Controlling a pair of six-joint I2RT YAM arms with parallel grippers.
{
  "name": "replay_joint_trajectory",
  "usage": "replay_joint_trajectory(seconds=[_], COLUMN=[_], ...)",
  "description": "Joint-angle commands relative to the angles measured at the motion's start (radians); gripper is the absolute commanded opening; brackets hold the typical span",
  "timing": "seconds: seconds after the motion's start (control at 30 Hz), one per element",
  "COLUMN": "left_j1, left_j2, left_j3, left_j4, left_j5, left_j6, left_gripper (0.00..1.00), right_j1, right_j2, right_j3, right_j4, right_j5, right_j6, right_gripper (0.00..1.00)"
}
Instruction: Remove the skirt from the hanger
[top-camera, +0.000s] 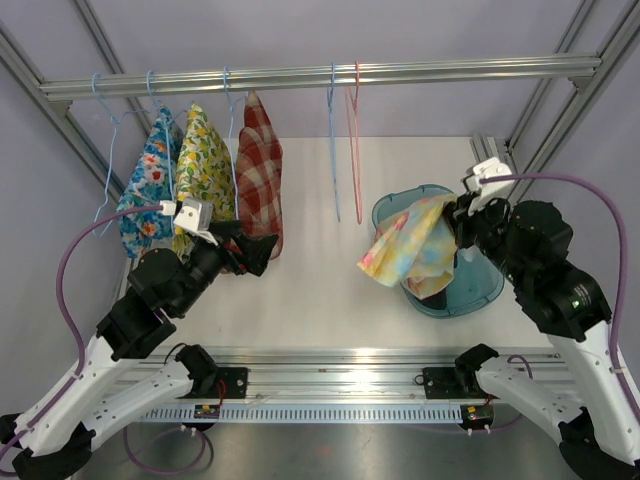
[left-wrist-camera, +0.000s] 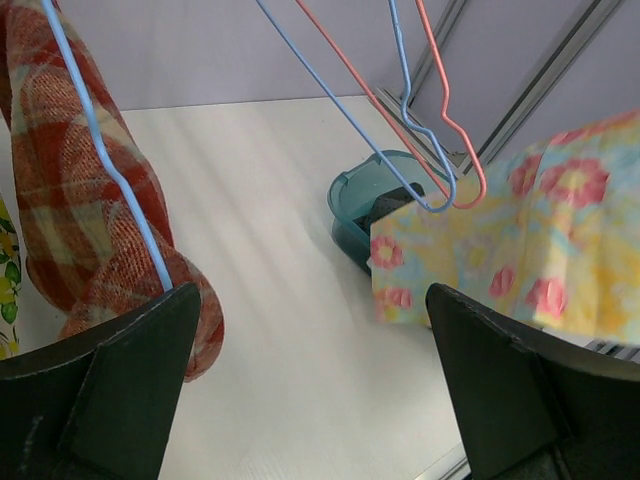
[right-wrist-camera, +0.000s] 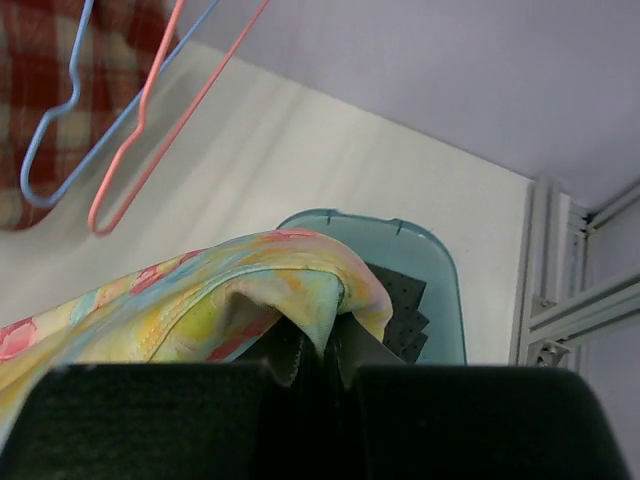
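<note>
A pastel yellow, pink and blue floral skirt (top-camera: 410, 245) hangs free of any hanger, in the air above a teal bin (top-camera: 480, 296). My right gripper (top-camera: 462, 222) is shut on a fold of the skirt (right-wrist-camera: 200, 290) above the bin (right-wrist-camera: 440, 290); its jaws (right-wrist-camera: 325, 345) pinch the cloth. Two bare hangers, blue (top-camera: 333, 150) and pink (top-camera: 355, 140), hang from the rail. My left gripper (top-camera: 255, 250) stands open with nothing in it (left-wrist-camera: 310, 300), in front of a red plaid garment (left-wrist-camera: 90, 200) on a blue hanger (left-wrist-camera: 110, 170).
A lemon-print garment (top-camera: 205, 165) and a blue floral one (top-camera: 150, 180) hang at the rail's left beside the plaid one (top-camera: 260, 170). Dark perforated pieces (right-wrist-camera: 400, 300) lie in the bin. Metal frame posts stand at the back right.
</note>
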Motion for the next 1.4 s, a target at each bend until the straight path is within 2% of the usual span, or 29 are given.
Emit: replay_joint_trajectory(seconds=[0.0, 0.3, 0.47, 0.6, 0.77, 1.07, 1.23, 1.37], left_j1=[0.002, 0.002, 0.002, 0.002, 0.002, 0.002, 0.002, 0.002], left_j2=[-0.006, -0.011, -0.019, -0.019, -0.008, 0.026, 0.049, 0.064], left_j3=[0.033, 0.078, 0.081, 0.089, 0.116, 0.142, 0.174, 0.193], left_j4=[0.046, 0.008, 0.0, -0.001, -0.015, -0.01, -0.015, -0.017], left_j5=[0.022, 0.019, 0.019, 0.02, 0.019, 0.023, 0.023, 0.019], left_j6=[0.028, 0.051, 0.051, 0.058, 0.077, 0.094, 0.103, 0.11], left_gripper=[0.99, 0.99, 0.99, 0.99, 0.99, 0.99, 0.99, 0.99], right_j1=[-0.007, -0.047, -0.169, -0.304, -0.437, -0.438, -0.465, -0.501], right_j2=[0.054, 0.132, 0.191, 0.237, 0.323, 0.473, 0.696, 0.882], right_j3=[0.13, 0.229, 0.263, 0.225, 0.111, -0.094, -0.11, -0.064], right_j4=[0.087, 0.029, -0.057, -0.115, -0.1, 0.056, -0.019, -0.137], right_j5=[0.225, 0.275, 0.201, 0.007, -0.2, -0.392, -0.552, -0.783], right_j6=[0.111, 0.141, 0.169, 0.169, 0.122, 0.057, -0.004, -0.13], right_gripper=[0.0, 0.0, 0.0, 0.0, 0.0, 0.0, 0.0, 0.0])
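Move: Ahead of and well below the right hand, which already holds the floral skirt, is the teal basin: its middle lies about 8 cm forward, 3 cm right and 28 cm down. The dark skirt in the basin is about 2 cm ahead, directly in line sideways and just as low; the empty red hanger hangs some 17 cm left and 11 cm ahead, near hand height. From the left hand, the basin is roughly 12 cm ahead, 36 cm right and 25 cm down. Carrying the floral skirt in its still-shut fingers, the right hand first rises about 4 cm while going forward and right, then plunges some 30 cm towards the basin, still easing forward and swinging back left. The wrist turns clockwise and back, tipping the fingers steeply down by about 55 degrees. The left hand, fingers open, rises about 4 cm. ##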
